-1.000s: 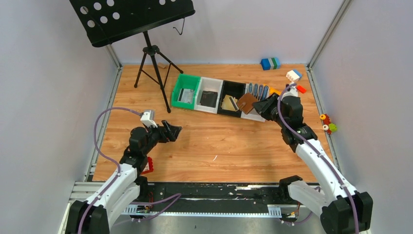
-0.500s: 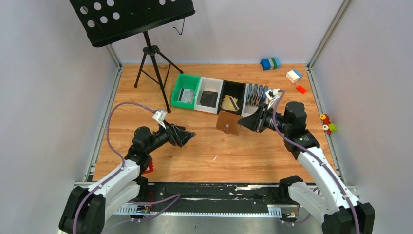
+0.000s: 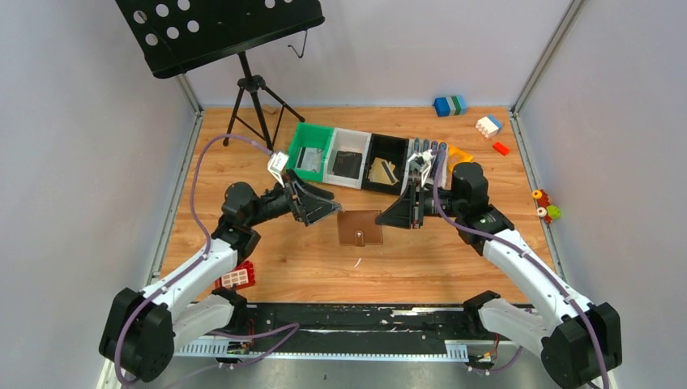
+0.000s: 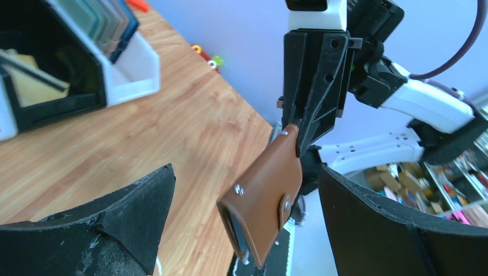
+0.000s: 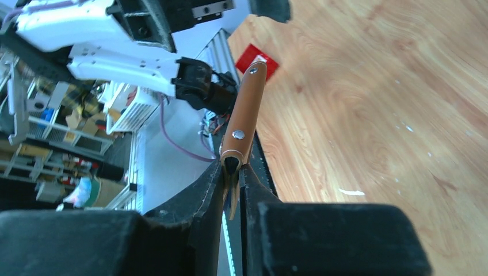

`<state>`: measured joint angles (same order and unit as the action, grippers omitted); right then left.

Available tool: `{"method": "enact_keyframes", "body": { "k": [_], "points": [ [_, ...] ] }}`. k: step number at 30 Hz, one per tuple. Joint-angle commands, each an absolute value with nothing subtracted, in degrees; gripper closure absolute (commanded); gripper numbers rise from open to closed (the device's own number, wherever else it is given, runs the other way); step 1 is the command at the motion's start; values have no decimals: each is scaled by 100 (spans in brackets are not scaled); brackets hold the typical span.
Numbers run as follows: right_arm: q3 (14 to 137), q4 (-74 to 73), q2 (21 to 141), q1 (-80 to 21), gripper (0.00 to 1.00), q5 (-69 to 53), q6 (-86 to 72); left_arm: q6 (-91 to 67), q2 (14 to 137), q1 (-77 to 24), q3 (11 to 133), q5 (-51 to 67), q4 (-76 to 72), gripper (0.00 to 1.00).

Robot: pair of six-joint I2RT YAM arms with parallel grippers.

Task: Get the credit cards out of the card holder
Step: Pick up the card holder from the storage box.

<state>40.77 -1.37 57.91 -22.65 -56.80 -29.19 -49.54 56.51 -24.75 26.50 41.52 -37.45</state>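
Note:
The brown leather card holder (image 3: 360,227) hangs above the middle of the table, folded shut with its tab strap snapped. My right gripper (image 3: 389,219) is shut on its right edge. In the right wrist view the holder (image 5: 244,112) stands edge-on, pinched between the fingers of that gripper (image 5: 233,172). My left gripper (image 3: 330,212) is open just left of the holder, not touching it. In the left wrist view the holder (image 4: 265,195) hangs between and beyond the spread jaws (image 4: 244,175). Credit cards lie in the bins: grey (image 3: 308,160), black (image 3: 348,164), gold (image 3: 382,172). Any card inside the holder is hidden.
Green, white and black bins (image 3: 327,172) stand in a row at the back, with a rack of blue-grey holders (image 3: 427,152) to their right. A music stand tripod (image 3: 253,113) is at the back left. Toy bricks lie at the far right (image 3: 488,125) and by the left arm's base (image 3: 237,277).
The right gripper has carried the card holder from the bins down and left to mid-table. The left arm has reached right and forward toward it, jaws still open.

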Motion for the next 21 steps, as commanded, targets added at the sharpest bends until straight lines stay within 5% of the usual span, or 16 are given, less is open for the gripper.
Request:
{"method": "enact_keyframes", "body": {
  "k": [1,9,18,21],
  "points": [
    [4718,327,5848,-2609,88,-6202,-2625,-4981,5937,-2753,3346,4964,-3517,1],
    [5337,57,6117,-2776,87,-6388,-2391,-4579,5989,-3388,3867,5437,-2699,13],
    [5618,21,6331,-2790,86,-6352,-2301,-4045,5512,-3471,3825,5273,-1816,52],
    [5729,-282,6457,-2850,86,-6346,-2144,-3930,5411,-3466,3830,5119,-1638,48]
  ]
}}
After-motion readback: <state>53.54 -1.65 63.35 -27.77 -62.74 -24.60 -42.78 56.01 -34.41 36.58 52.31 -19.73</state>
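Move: My right fingers already pinch the card holder near its outer right part; its middle lies about 4 cm left of that hand, 2 cm back and 2 cm below. From my open, empty left hand it is roughly 7 cm to the right, 5 cm back and 4 cm lower. On the table some 20 cm below the left hand stand the dark wallet, about 20 cm ahead and 3 cm right, and the black bin, 20 cm ahead and 13 cm right. I draw my left hand back about 7 cm and some 4 cm right onto the card holder's free side, rising slightly and swinging its fingers clockwise about 20 degrees, and bring them from wide open to half shut around it. Meanwhile my right hand keeps its pinch and lifts the holder about 6 cm, shifting it left and turning it a little counter-clockwise. ##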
